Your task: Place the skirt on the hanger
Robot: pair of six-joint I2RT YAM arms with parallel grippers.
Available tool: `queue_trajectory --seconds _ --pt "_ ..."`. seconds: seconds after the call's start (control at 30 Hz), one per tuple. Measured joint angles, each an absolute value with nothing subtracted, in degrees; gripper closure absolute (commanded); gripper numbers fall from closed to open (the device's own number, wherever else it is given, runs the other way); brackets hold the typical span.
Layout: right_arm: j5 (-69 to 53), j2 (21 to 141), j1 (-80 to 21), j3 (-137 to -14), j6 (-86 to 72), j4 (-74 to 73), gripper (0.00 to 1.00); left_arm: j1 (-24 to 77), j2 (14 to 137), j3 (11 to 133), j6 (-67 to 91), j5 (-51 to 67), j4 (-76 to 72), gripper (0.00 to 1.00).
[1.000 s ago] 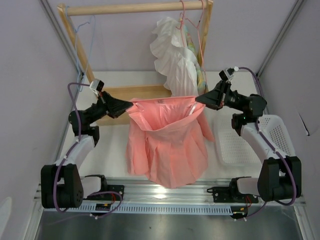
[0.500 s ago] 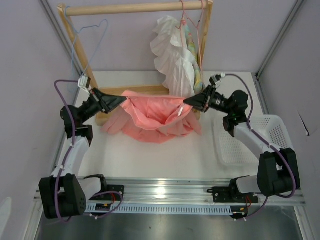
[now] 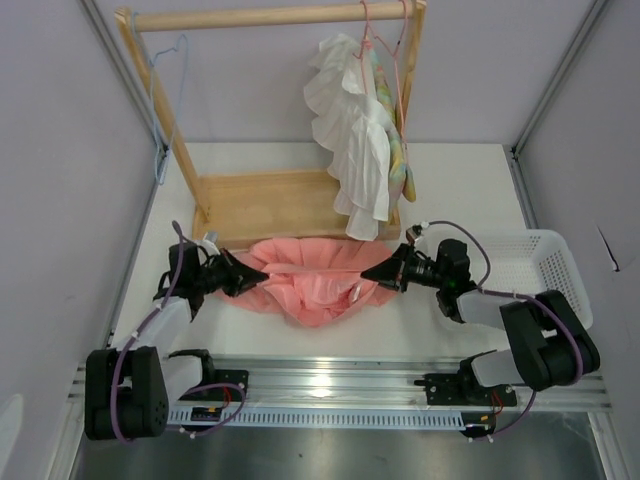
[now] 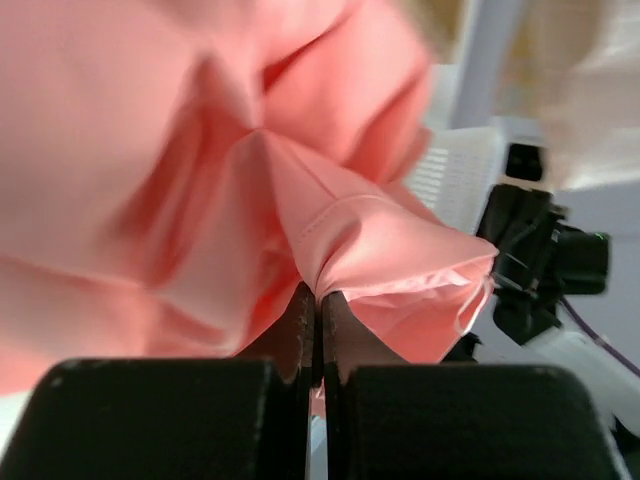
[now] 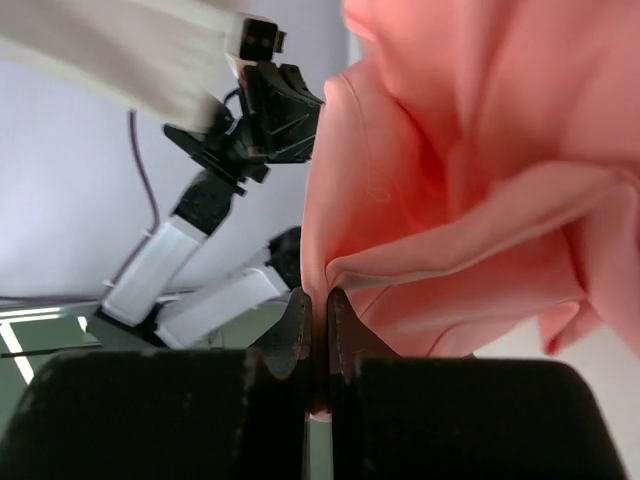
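Note:
The salmon-pink skirt lies bunched on the white table just in front of the wooden rack's base, stretched between my two grippers. My left gripper is shut on the skirt's left edge, and the fabric bulges out of the closed left gripper. My right gripper is shut on the right edge, where the right gripper pinches a fold of skirt. The light-blue wire hanger hangs at the far left end of the rack's rod, well away from both grippers.
A wooden rack with a top rod and a flat base stands at the back. A white ruffled garment and a pastel one hang from pink-red hangers on its right. A white basket sits at the right.
Both grippers came down and toward the near edge with the skirt. It hung spread in the air a second ago and now lies crumpled on the table.

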State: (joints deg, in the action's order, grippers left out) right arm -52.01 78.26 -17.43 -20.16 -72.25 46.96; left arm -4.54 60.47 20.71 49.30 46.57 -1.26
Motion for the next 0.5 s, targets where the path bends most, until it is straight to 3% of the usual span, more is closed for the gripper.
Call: queue_trajectory --seconds 0.27,0.5 --pt "-46.1 83.0 -21.4 -18.8 -62.9 43.3 1.0 0.7 63.3 19.0 46.6 33.7 2.8 0.96" --pt "-42.0 83.2 -23.4 -18.8 -58.0 40.1 1.0 5.4 63.6 20.3 42.9 23.9 7.3 0.66"
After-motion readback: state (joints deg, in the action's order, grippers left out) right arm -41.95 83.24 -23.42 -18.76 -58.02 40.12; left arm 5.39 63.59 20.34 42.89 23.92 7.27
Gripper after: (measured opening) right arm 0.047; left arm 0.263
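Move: My left hand holds one end of the skirt; the middle of the skirt, partly piled on the table, lies about 10 cm to the right, 1 cm back and 7 cm below. The wooden rack base is some 16 cm ahead, 7 cm right and 9 cm below. From my right hand, gripping the other end, the skirt's middle is about 11 cm left, 1 cm back and 11 cm below, with the white garment's hem roughly 9 cm straight ahead and 5 cm below. I lower both ends of the skirt together, about 7 cm down towards the table in front of the rack base, slowing as I get low. My left hand tips some 20 degrees steeper and then starts parting its fingers around the waistband, to about a quarter open; my right hand tips down roughly 10 degrees and keeps its pinch. ##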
